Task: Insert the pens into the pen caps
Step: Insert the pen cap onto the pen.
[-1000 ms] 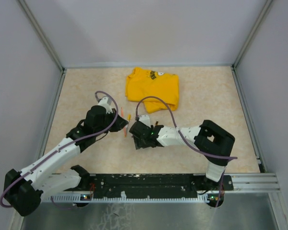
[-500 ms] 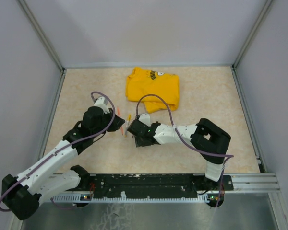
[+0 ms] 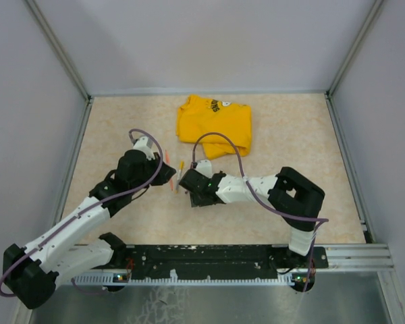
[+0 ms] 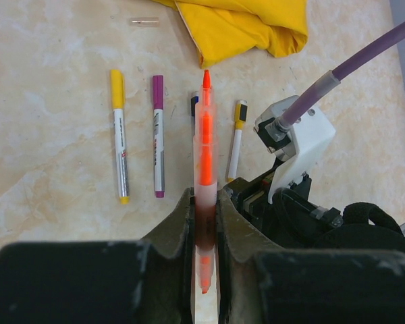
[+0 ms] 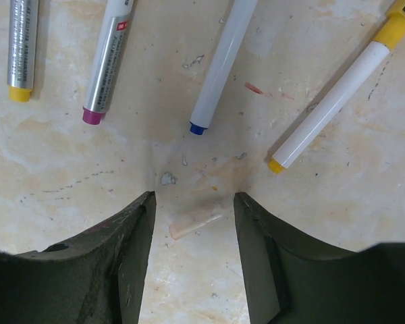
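Observation:
My left gripper (image 4: 204,199) is shut on an orange pen (image 4: 205,142), which sticks out forward with its orange tip bare. On the table beyond it lie capped pens: a yellow one (image 4: 119,138), a purple one (image 4: 158,135), a dark-capped one (image 4: 194,104) half hidden behind the orange pen, and another yellow one (image 4: 237,138). My right gripper (image 5: 194,202) is open and low over the table. A small pale translucent pen cap (image 5: 196,223) lies flat between its jaws, touching neither. In the top view both grippers (image 3: 170,177) (image 3: 186,186) meet mid-table.
A folded yellow T-shirt (image 3: 214,123) lies behind the pens. A clear cap (image 4: 145,21) rests alone near the shirt's left edge. In the right wrist view the pen ends lie just ahead of the jaws: yellow (image 5: 20,50), magenta (image 5: 108,61), blue (image 5: 219,74), yellow (image 5: 327,108).
My right gripper has shifted slightly left towards the left gripper and its jaws have narrowed a little. The left arm has edged slightly back-left, still holding the orange pen.

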{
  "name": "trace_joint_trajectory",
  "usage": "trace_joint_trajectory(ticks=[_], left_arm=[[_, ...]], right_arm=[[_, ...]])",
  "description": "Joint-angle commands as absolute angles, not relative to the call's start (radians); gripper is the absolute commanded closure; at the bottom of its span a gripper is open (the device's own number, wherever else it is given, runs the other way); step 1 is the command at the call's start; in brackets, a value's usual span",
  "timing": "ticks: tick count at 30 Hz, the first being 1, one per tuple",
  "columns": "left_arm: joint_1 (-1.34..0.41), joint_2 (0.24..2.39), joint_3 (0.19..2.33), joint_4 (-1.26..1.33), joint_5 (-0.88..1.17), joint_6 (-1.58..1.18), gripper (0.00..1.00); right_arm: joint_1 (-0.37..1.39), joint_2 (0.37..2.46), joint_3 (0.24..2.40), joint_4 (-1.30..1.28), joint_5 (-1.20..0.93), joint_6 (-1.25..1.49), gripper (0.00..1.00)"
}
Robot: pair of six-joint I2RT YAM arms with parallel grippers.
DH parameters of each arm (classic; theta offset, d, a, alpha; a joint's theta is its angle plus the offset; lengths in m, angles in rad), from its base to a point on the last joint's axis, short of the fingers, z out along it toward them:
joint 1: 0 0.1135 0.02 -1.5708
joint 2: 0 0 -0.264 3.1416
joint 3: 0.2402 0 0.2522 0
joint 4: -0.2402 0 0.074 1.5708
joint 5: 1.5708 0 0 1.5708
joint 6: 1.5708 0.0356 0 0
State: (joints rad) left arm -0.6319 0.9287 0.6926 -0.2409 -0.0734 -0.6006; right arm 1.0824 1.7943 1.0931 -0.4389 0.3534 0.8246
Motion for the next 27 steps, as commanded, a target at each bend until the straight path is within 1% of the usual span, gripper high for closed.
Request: trace_joint_trajectory(ticks=[1, 6, 10, 17, 21, 27], left_arm=[[-0.624, 0.93, 0.718, -0.219, -0.057, -0.58, 1.0], [-0.625, 0.926, 0.712, -0.219, -0.053, -0.579, 1.0], [-0.625, 0.924, 0.71, -0.219, -0.053, -0.577, 1.0], [-0.624, 0.921, 0.713, -0.222, -0.055, -0.573, 1.0], [-0.625, 0.92, 0.713, -0.224, -0.055, -0.571, 1.0], [-0.624, 0.913, 0.708, -0.228, -0.061, -0.573, 1.0]], right_arm=[[1.097, 1.803, 1.053, -0.576, 0.364, 0.866, 0.49], [1.106, 1.798, 1.056, -0.602, 0.375, 0.872, 0.5], [1.109, 1.798, 1.057, -0.606, 0.371, 0.872, 0.53], [1.114, 1.806, 1.066, -0.609, 0.357, 0.869, 0.61], [1.115, 1.804, 1.063, -0.603, 0.345, 0.87, 0.69], [1.117, 1.8, 1.058, -0.591, 0.333, 0.866, 0.77]])
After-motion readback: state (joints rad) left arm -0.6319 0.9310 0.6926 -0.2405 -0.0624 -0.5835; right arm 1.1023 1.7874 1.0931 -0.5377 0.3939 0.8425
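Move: The pale see-through pen cap lies on the table right between the right hand's open fingertips, about 1 cm below the hand point. From this hand, the blue pen is some 9 cm ahead, the purple pen 9 cm ahead and 5 cm left, and the short yellow pen about 8 cm ahead and 5 cm right. From the left hand, which holds the orange pen, the cap lies about 6 cm back, 9 cm right and 15 cm below. The right hand's fingers close in on the pale cap from either side, reaching it by the end, their gap shrinking to about half. Meanwhile the hand slides low over the table, about 2 cm to the right and 1 cm back, away from the purple pen, taking the cap along; its left side dips some 5 degrees. ##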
